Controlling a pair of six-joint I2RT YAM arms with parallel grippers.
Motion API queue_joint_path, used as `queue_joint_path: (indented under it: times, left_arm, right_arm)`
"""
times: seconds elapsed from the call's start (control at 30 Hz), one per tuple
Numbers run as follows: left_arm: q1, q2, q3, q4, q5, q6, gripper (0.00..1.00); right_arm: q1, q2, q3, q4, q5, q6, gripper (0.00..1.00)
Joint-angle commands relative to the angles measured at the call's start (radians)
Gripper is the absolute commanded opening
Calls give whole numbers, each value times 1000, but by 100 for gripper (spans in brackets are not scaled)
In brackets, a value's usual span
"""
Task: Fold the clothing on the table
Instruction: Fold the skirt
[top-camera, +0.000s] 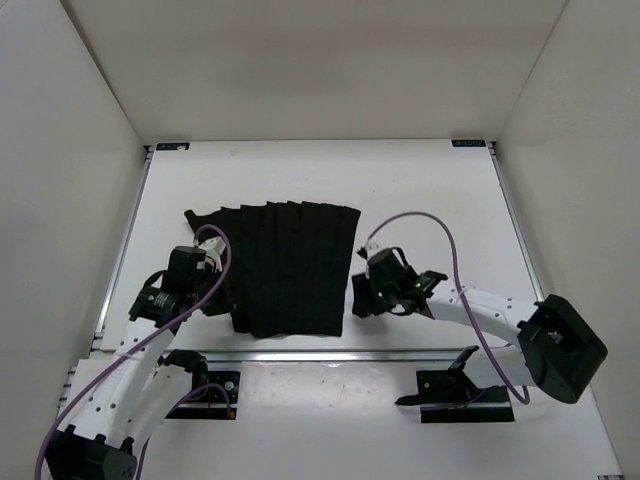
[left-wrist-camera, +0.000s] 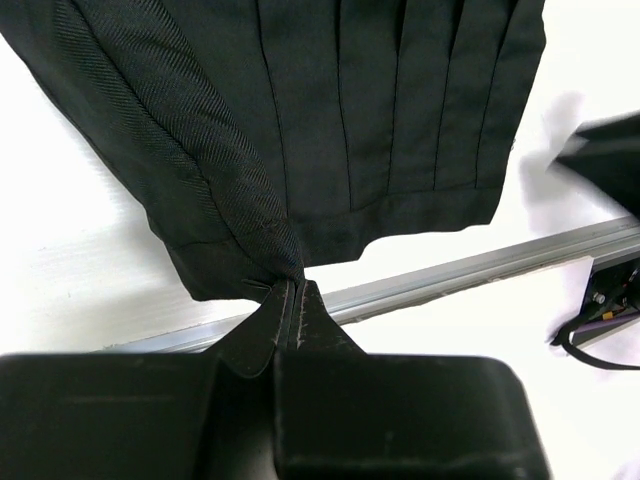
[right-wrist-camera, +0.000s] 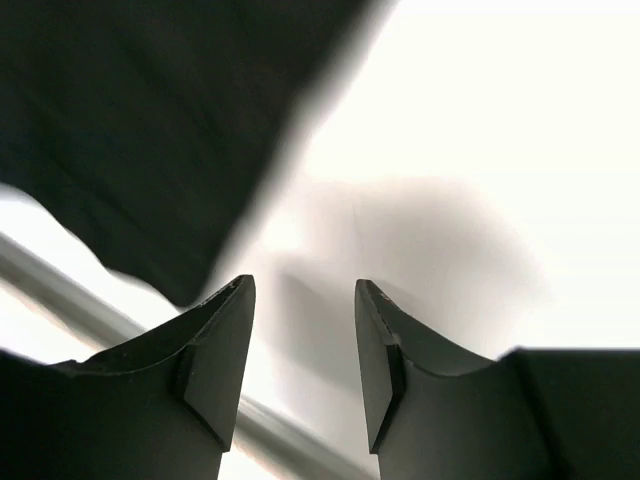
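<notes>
The clothing, a black pleated skirt-like piece, lies flat on the white table, its hem toward the near edge. My left gripper is at the garment's left near side. In the left wrist view its fingertips are shut on a pinched corner of the clothing. My right gripper sits just beside the garment's right near corner. The right wrist view shows it open over bare table, nothing between its fingers, with the clothing up and to the left.
A metal edge rail runs along the table's near side, close below the hem, and also shows as the rail in the left wrist view. White walls enclose the table on three sides. The arm bases stand in front of the rail.
</notes>
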Motion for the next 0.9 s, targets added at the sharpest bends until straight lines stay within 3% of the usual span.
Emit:
queue_joint_path:
  times: [0.0, 0.2, 0.5, 0.53, 0.57, 0.6, 0.63, 0.77, 0.87]
  left_arm:
    - [-4, -18, -8, 21, 25, -3, 0]
    - [-7, -26, -12, 21, 27, -6, 0]
    - [-3, -44, -6, -8, 18, -3, 0]
    - [0, -44, -4, -11, 13, -1, 0]
    - [2, -49, -3, -14, 12, 5, 0]
    - [2, -47, -3, -18, 12, 2, 0]
    - [2, -50, -3, -18, 7, 3, 0]
    - [3, -43, -1, -15, 18, 5, 0]
    - [0, -18, 14, 12, 10, 5, 0]
  right_arm:
    - [10, -57, -133, 90, -147, 182, 41]
    - [50, -19, -188, 204, -178, 309, 42]
    - [227, 273, 20, 103, -112, 321, 45]
    - [224, 296, 25, 92, -107, 324, 42]
    - [222, 305, 31, 86, -104, 328, 30]
    - [216, 311, 27, 92, -115, 318, 7]
    - [208, 308, 27, 103, -130, 315, 0]
    - [179, 227, 27, 66, -132, 254, 0]
    - [80, 88, 31, -12, -124, 178, 0]
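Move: The right hand is empty and goes for the skirt's near right corner, flat on the table about 7 cm back and 7 cm to its left, some 5 cm below. The skirt's far right corner lies roughly 28 cm ahead and 5 cm left, at table height; the front rail runs about 6 cm nearer the base than the near corner. From the left hand, that corner is some 23 cm right, 3 cm back and 9 cm below. The right fingers shut on the skirt's near right corner and pinch it. To get there the open hand draws back and down about 4 cm each, then sweeps some 9 cm left low over the table, easing a little farther back and tipping down almost 20 degrees; once shut, it shifts a centimetre or so back to the right. The left hand stays put, keeping its pinch on the cloth. ##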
